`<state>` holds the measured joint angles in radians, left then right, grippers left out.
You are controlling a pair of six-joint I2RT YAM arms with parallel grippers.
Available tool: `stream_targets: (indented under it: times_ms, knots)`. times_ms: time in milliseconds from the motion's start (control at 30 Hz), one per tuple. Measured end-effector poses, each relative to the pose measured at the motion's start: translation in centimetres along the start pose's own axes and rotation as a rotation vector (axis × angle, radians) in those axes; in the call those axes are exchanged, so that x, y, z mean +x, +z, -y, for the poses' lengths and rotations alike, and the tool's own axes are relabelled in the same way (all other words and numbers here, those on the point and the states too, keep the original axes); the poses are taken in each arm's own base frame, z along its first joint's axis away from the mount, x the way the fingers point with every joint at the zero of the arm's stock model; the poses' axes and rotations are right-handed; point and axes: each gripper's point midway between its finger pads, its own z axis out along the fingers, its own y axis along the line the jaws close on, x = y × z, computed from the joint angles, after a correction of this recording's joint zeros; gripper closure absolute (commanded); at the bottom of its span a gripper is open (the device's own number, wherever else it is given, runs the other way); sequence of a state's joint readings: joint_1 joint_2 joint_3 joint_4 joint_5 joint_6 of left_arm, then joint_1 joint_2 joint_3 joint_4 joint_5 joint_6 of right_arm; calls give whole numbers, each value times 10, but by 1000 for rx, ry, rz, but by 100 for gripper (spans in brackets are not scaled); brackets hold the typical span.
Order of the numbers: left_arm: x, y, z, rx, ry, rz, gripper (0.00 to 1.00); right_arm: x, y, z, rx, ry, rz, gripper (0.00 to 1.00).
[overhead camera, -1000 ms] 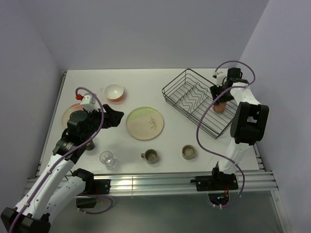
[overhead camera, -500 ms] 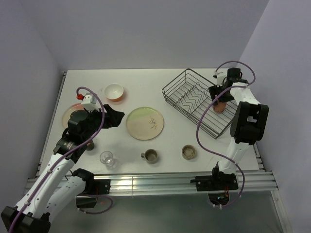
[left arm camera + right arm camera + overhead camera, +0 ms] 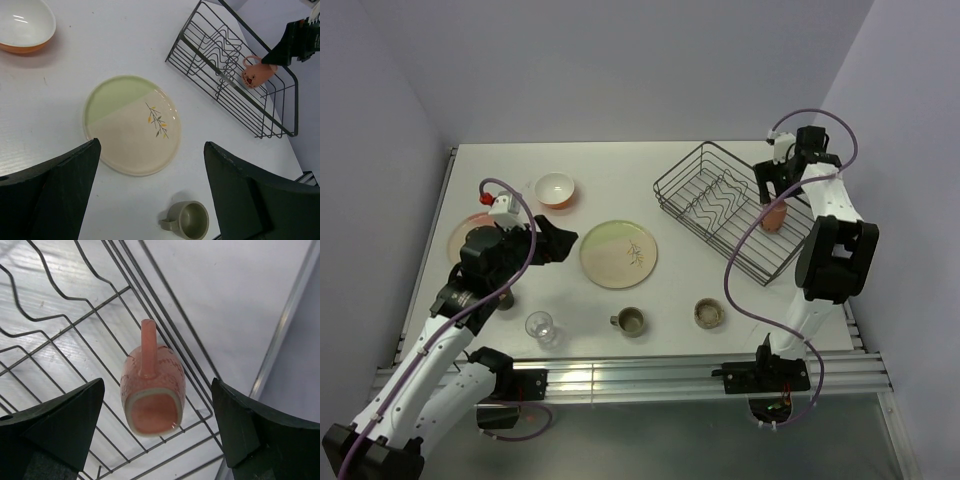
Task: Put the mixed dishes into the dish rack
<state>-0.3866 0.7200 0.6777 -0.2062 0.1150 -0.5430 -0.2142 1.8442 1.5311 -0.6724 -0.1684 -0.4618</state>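
The dish rack (image 3: pixel 720 205) stands at the back right. A pink cup (image 3: pixel 773 216) lies on its side on the rack's wires (image 3: pixel 60 315), handle up. My right gripper (image 3: pixel 773 190) hangs open just above the pink cup (image 3: pixel 152 385), its fingers apart from it on both sides. My left gripper (image 3: pixel 556 243) is open and empty, over the table left of the cream-green plate (image 3: pixel 618 253). In the left wrist view the plate (image 3: pixel 131 124) lies ahead of the left gripper (image 3: pixel 150 145), with the grey-green cup (image 3: pixel 189 220) nearer.
An orange bowl (image 3: pixel 556 189) sits at the back left. A pink-cream plate (image 3: pixel 465 235) shows partly under the left arm. A clear glass (image 3: pixel 540 326), the grey-green cup (image 3: pixel 632 321) and a small speckled bowl (image 3: pixel 709 313) line the front.
The right gripper has opened, let go of the pink cup in the rack and lifted a little away from it. The left arm has barely moved.
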Motion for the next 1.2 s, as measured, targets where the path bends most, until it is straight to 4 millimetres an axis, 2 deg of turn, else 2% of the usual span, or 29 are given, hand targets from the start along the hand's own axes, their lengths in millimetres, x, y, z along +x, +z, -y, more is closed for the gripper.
stream_targets:
  times_ms: [133, 200, 300, 367, 467, 533, 600, 667, 733, 767, 833, 967, 1100, 1200]
  knots:
    - [5, 3, 3, 18, -2, -26, 12, -19, -19, 8, 28, -11, 57, 5]
    - [8, 5, 6, 36, -4, -52, 16, -28, -30, 11, 40, -18, 85, 5]
    - [15, 10, 13, 71, -11, -108, 23, -43, -52, 10, 27, -44, 130, 5]
    - [24, 15, 20, 99, -18, -166, 27, -54, -71, 0, -16, -80, 173, 5]
    - [47, 17, 31, 124, -33, -264, 32, -63, -103, -27, -114, -155, 248, 5]
    - [63, 17, 38, 135, -37, -329, 33, -64, -123, -58, -193, -218, 299, 6]
    - [83, 17, 48, 139, -38, -399, 42, -57, -140, -108, -308, -296, 348, 6]
    - [102, 16, 57, 139, -29, -459, 50, -40, -151, -158, -430, -361, 364, 6]
    - [117, 17, 66, 133, -19, -509, 50, -22, -155, -204, -556, -408, 370, 6]
    - [124, 18, 69, 123, -14, -527, 49, -11, -155, -221, -612, -410, 359, 6]
    - [139, 21, 77, 109, 4, -568, 49, 0, -152, -236, -675, -381, 341, 7]
    - [176, 29, 89, 68, 68, -654, 49, 10, -142, -245, -728, -309, 315, 7]
    - [204, 35, 84, -9, 129, -714, 49, 11, -139, -251, -755, -272, 321, 7]
    - [216, 36, 76, -72, 177, -736, 50, 13, -139, -253, -762, -260, 329, 7]
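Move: The green mug lies about 12 cm back, 16 cm right and 20 cm below the left hand; the plate is some 19 cm beyond it and 4 cm to its left, and the speckled cup 21 cm to its right and 3 cm farther out. From the right hand the green mug is roughly 31 cm back, 45 cm left and 8 cm down; the orange mug sits in the rack some 6 cm straight below that hand. The left hand swings some 15 cm right, 9 cm back and 15 cm down to the green mug, tipping its fingers steeply downward and half closing them until the tips are close over the rim, with contact not clear. The right hand, open and empty, rises about 14 cm off the orange mug, then sweeps some 24 cm left and 14 cm back out over the rack towards the green mug, turning counter-clockwise and sinking about 5 cm before it settles between plate and rack. ##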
